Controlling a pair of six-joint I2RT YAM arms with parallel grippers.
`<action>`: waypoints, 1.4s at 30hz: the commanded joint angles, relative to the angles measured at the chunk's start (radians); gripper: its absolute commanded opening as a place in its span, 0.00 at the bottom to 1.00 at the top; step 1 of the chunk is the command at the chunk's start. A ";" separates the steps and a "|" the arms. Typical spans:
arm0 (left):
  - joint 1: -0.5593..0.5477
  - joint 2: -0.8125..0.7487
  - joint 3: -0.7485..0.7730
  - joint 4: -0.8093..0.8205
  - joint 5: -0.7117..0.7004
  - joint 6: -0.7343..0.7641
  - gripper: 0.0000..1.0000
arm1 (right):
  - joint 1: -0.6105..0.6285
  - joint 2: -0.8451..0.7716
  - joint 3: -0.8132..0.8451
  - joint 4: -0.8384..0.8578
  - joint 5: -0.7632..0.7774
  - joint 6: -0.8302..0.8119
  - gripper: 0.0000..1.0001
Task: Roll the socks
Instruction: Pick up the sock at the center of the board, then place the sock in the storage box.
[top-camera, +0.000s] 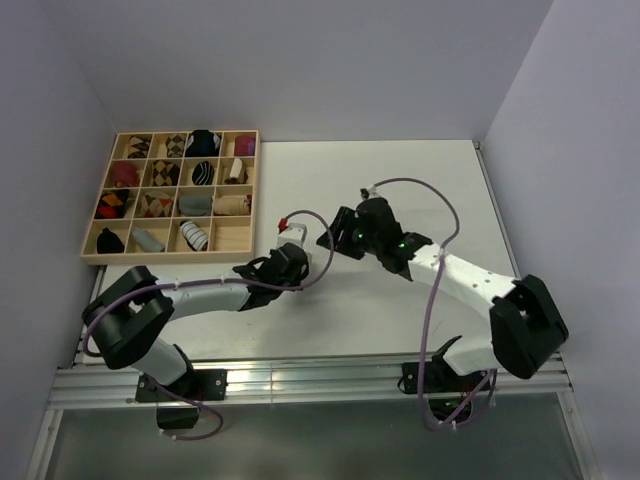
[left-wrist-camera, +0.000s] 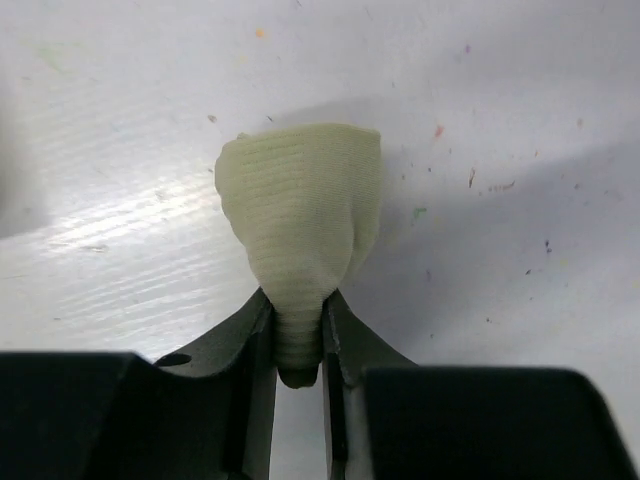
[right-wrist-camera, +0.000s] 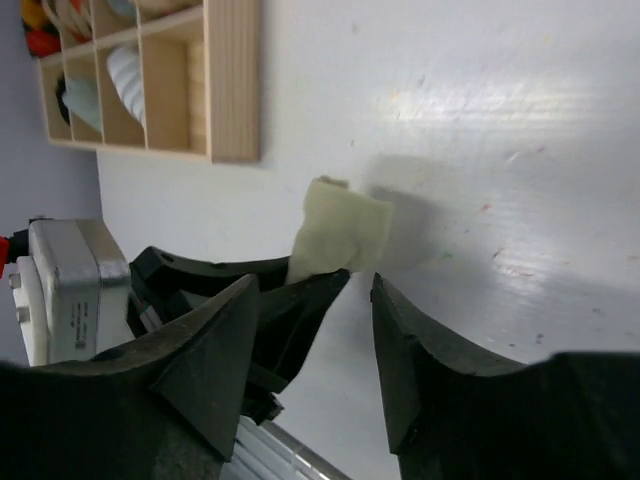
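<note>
A pale yellow-green sock (left-wrist-camera: 300, 210) is bunched into a small cone-shaped bundle just above the white table. My left gripper (left-wrist-camera: 298, 335) is shut on its narrow near end, where a dark bit (left-wrist-camera: 298, 374) pokes out between the fingers. In the right wrist view the same sock (right-wrist-camera: 340, 232) shows just beyond my right gripper (right-wrist-camera: 314, 290), which stands open with nothing between its fingers, close beside the left one. In the top view the left gripper (top-camera: 303, 258) and right gripper (top-camera: 340, 235) meet at mid-table and hide the sock.
A wooden tray (top-camera: 168, 257) of small compartments holding several rolled socks sits at the table's left; its corner (right-wrist-camera: 232, 90) shows in the right wrist view. Walls close in the far and right sides. A metal rail (top-camera: 300, 378) runs along the near edge.
</note>
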 joint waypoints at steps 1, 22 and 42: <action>0.031 -0.117 -0.009 0.011 -0.020 -0.035 0.01 | -0.050 -0.111 -0.027 -0.099 0.127 -0.047 0.62; 0.572 -0.277 0.048 -0.114 0.025 -0.118 0.01 | -0.251 -0.477 -0.173 -0.208 0.081 -0.256 0.89; 0.661 0.105 0.162 -0.086 0.137 -0.293 0.01 | -0.306 -0.452 -0.224 -0.176 -0.014 -0.260 0.88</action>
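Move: The pale green sock is already pinched in the left fingers, sticking out about 2 cm ahead and 1 cm right of the hand point, 1 cm below it. Its place, the box's empty near-right compartment, lies some 13 cm ahead, 18 cm left and 2 cm lower. From the left hand, the striped sock is about 13 cm ahead and 29 cm left, the tan sock 22 cm ahead and 19 cm left. From the right hand the compartment is roughly 9 cm ahead, 25 cm left, 12 cm lower. The sock, kept pinched in the left hand, is lifted about 10 cm while carried left and forward to over the box's empty corner compartment, the hand turning some 40 degrees counter-clockwise, then lowered about as far again towards the compartment. The right hand, already free of it, draws away some 13 cm to the right, opening wider. ##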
